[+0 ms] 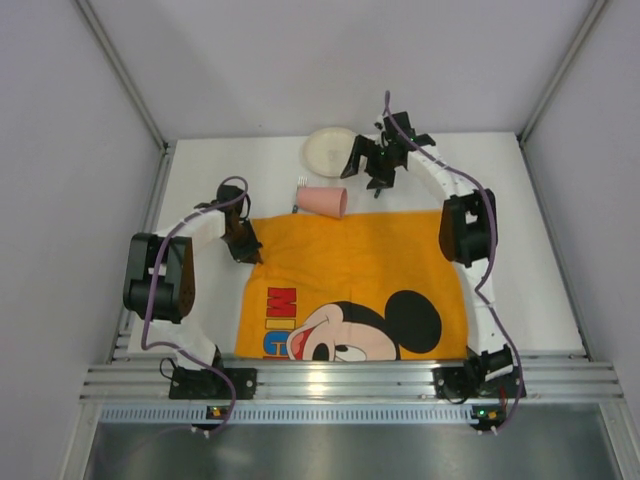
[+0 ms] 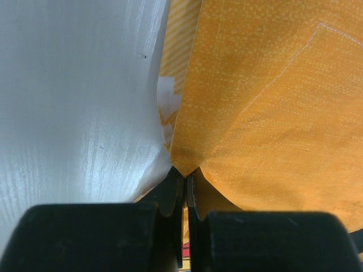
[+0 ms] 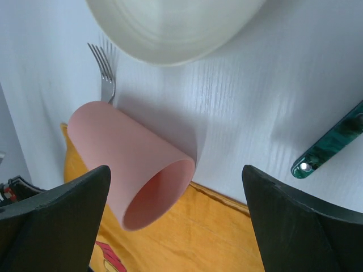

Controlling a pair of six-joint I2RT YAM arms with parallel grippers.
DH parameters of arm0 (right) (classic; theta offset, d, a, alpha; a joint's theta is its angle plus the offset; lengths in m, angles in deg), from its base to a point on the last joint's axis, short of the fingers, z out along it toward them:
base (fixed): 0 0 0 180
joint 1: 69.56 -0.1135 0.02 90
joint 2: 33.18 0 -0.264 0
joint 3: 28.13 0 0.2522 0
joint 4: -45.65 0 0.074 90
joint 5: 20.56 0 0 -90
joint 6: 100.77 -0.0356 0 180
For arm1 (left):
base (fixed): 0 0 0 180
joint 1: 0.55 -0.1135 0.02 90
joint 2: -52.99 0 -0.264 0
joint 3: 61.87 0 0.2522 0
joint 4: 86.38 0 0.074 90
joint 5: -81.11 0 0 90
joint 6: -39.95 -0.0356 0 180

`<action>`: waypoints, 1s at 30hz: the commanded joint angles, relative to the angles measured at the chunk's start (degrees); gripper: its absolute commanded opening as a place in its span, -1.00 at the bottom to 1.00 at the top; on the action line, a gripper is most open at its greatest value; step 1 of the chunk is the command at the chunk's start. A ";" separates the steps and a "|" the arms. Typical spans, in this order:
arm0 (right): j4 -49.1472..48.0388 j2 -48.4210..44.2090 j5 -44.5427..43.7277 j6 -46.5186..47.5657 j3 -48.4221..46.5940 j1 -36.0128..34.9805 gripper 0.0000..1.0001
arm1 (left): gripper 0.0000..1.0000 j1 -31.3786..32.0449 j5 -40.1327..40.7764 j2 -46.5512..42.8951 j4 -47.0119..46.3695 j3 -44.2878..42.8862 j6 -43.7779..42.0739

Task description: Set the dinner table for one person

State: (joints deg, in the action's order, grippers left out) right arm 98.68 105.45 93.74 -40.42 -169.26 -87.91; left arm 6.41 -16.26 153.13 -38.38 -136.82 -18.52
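The white dinner table [image 1: 520,250] carries an orange Mickey Mouse placemat [image 1: 350,270]. My left gripper [image 1: 245,250] is at the mat's far left corner. In the left wrist view the jaws [image 2: 186,173] are shut on a pinched fold of the orange cloth [image 2: 272,102], lifted beside the white tabletop [image 2: 74,102]. A pink cup [image 1: 322,201] lies on its side at the mat's far edge. A cream plate [image 1: 330,150] and a fork [image 1: 299,185] are behind it. My right gripper [image 1: 378,165] hovers open to the right of the cup [image 3: 130,164], touching nothing.
In the right wrist view, the plate [image 3: 170,22] is at the top and the fork [image 3: 105,68] lies behind the cup. A green-handled utensil [image 3: 329,150] lies on the white table [image 3: 244,102] to the right. Enclosure walls stand on three sides.
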 commanded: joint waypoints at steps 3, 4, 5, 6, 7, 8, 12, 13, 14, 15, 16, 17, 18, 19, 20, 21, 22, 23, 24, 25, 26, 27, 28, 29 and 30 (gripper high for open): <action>-7.79 -9.31 3.92 -4.10 11.16 -1.69 0.99 | -1.00 -0.02 1.22 0.76 2.24 -2.71 0.99; -9.45 -10.38 4.18 -4.45 14.57 -1.69 0.99 | -1.00 -0.02 1.22 0.93 1.89 -2.79 1.08; -10.17 -11.53 4.62 -5.06 16.00 -1.69 1.00 | -1.00 -0.02 1.22 1.20 1.88 -2.80 1.17; -11.04 -13.02 5.58 -5.50 17.32 -1.86 0.99 | -1.00 -0.02 1.22 1.37 1.80 -2.88 1.08; -13.14 -13.64 6.20 -6.12 18.64 -1.78 0.99 | -1.00 -0.02 1.31 1.81 1.71 -2.88 1.08; -14.29 -14.08 6.81 -7.51 20.91 -1.87 0.99 | -1.00 -0.02 1.23 1.99 1.53 -2.97 1.17; -18.43 -14.35 8.66 -11.13 23.48 -2.57 1.00 | -1.00 -0.02 0.17 3.13 1.27 -3.67 1.43; -18.78 -14.35 8.84 -11.83 23.48 -2.74 1.00 | -1.00 -0.02 0.08 3.48 1.36 -3.94 1.43; -18.96 -14.52 9.10 -13.23 23.40 -2.66 0.99 | -1.00 -0.02 -0.09 3.49 1.53 -4.55 1.43; -19.31 -15.22 9.37 -13.94 23.57 -2.66 0.99 | -1.00 -0.02 -0.09 3.49 1.88 -4.81 1.34; -19.40 -15.75 9.46 -14.55 23.92 -2.74 0.99 | -1.00 -0.02 -0.09 3.31 2.06 -5.25 1.26; -19.40 -16.97 9.89 -15.78 24.10 -2.92 1.00 | -1.00 -0.02 -0.01 3.40 2.15 -5.43 0.99; -19.66 -17.51 10.07 -16.14 24.36 -2.92 0.99 | -1.00 -0.02 0.08 3.40 2.15 -5.61 0.90; -19.58 -17.95 10.25 -16.58 24.97 -3.09 1.00 | -1.00 -0.02 -0.01 3.57 2.15 -5.78 0.82; -19.67 -18.82 10.60 -17.36 25.41 -3.44 1.00 | -1.00 -0.02 -0.09 3.75 2.15 -5.78 0.90; -19.67 -19.27 10.60 -17.63 25.85 -3.62 0.99 | -1.00 -0.02 -0.18 3.92 2.15 -5.78 0.90; -19.67 -19.45 10.60 -17.81 26.90 -3.80 1.00 | -1.00 -0.02 -0.27 3.92 1.97 -5.52 0.90; -19.67 -19.71 10.51 -18.16 27.43 -4.15 0.99 | -1.00 -0.02 -0.36 3.92 1.89 -5.35 0.90; -19.67 -19.62 10.34 -18.42 27.96 -4.24 0.99 | -1.00 -0.02 -0.44 3.66 1.71 -5.17 0.82; -19.58 -19.62 10.25 -19.04 28.92 -4.41 0.99 | -1.00 -0.02 -0.53 3.66 1.71 -4.82 0.73; -19.67 -19.88 10.33 -19.48 29.46 -4.41 1.00 | -1.00 -0.02 -0.45 3.49 1.88 -4.73 0.55; -19.75 -20.15 10.33 -19.66 29.90 -4.41 1.00 | -1.00 -0.02 -0.36 3.31 1.88 -4.73 0.46; -19.67 -20.41 10.25 -19.83 30.77 -4.50 0.99 | -1.00 -0.02 -0.18 3.14 1.97 -4.64 0.29; -19.58 -21.28 10.16 -20.36 31.21 -4.68 1.00 | -1.00 -0.02 -0.01 2.96 2.15 -4.64 0.03; -19.32 -21.64 10.07 -20.45 31.65 -4.85 0.99 | -1.00 -0.02 0.17 2.70 2.15 -4.64 -0.06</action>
State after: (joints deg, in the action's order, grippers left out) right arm 80.12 87.97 103.40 -58.91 -138.81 -91.89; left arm 6.39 -16.77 156.41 -36.20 -140.69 -18.13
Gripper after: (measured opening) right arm 0.996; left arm 0.023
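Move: The pink cup lies on its side, its middle about 8 cm to the right hand's left, 3 cm back and 6 cm below. From that same hand the plate sits some 16 cm ahead, 6 cm left, and the spoon about 10 cm ahead, 9 cm right, both roughly 9 cm lower. For the left hand, which already grips the cloth's far left corner, the cup lies some 15 cm ahead, 16 cm right and 2 cm higher. By the cup's open mouth the right hand, fingers wide open throughout, dips about 4 cm while drawing back, then climbs some 7 cm as it shifts left, and finally draws back again, ending about 8.5 cm nearer the base. Its left side rolls up some 15 degrees as it leaves the plate. The left hand keeps its pinch on the orange cloth almost in place. ##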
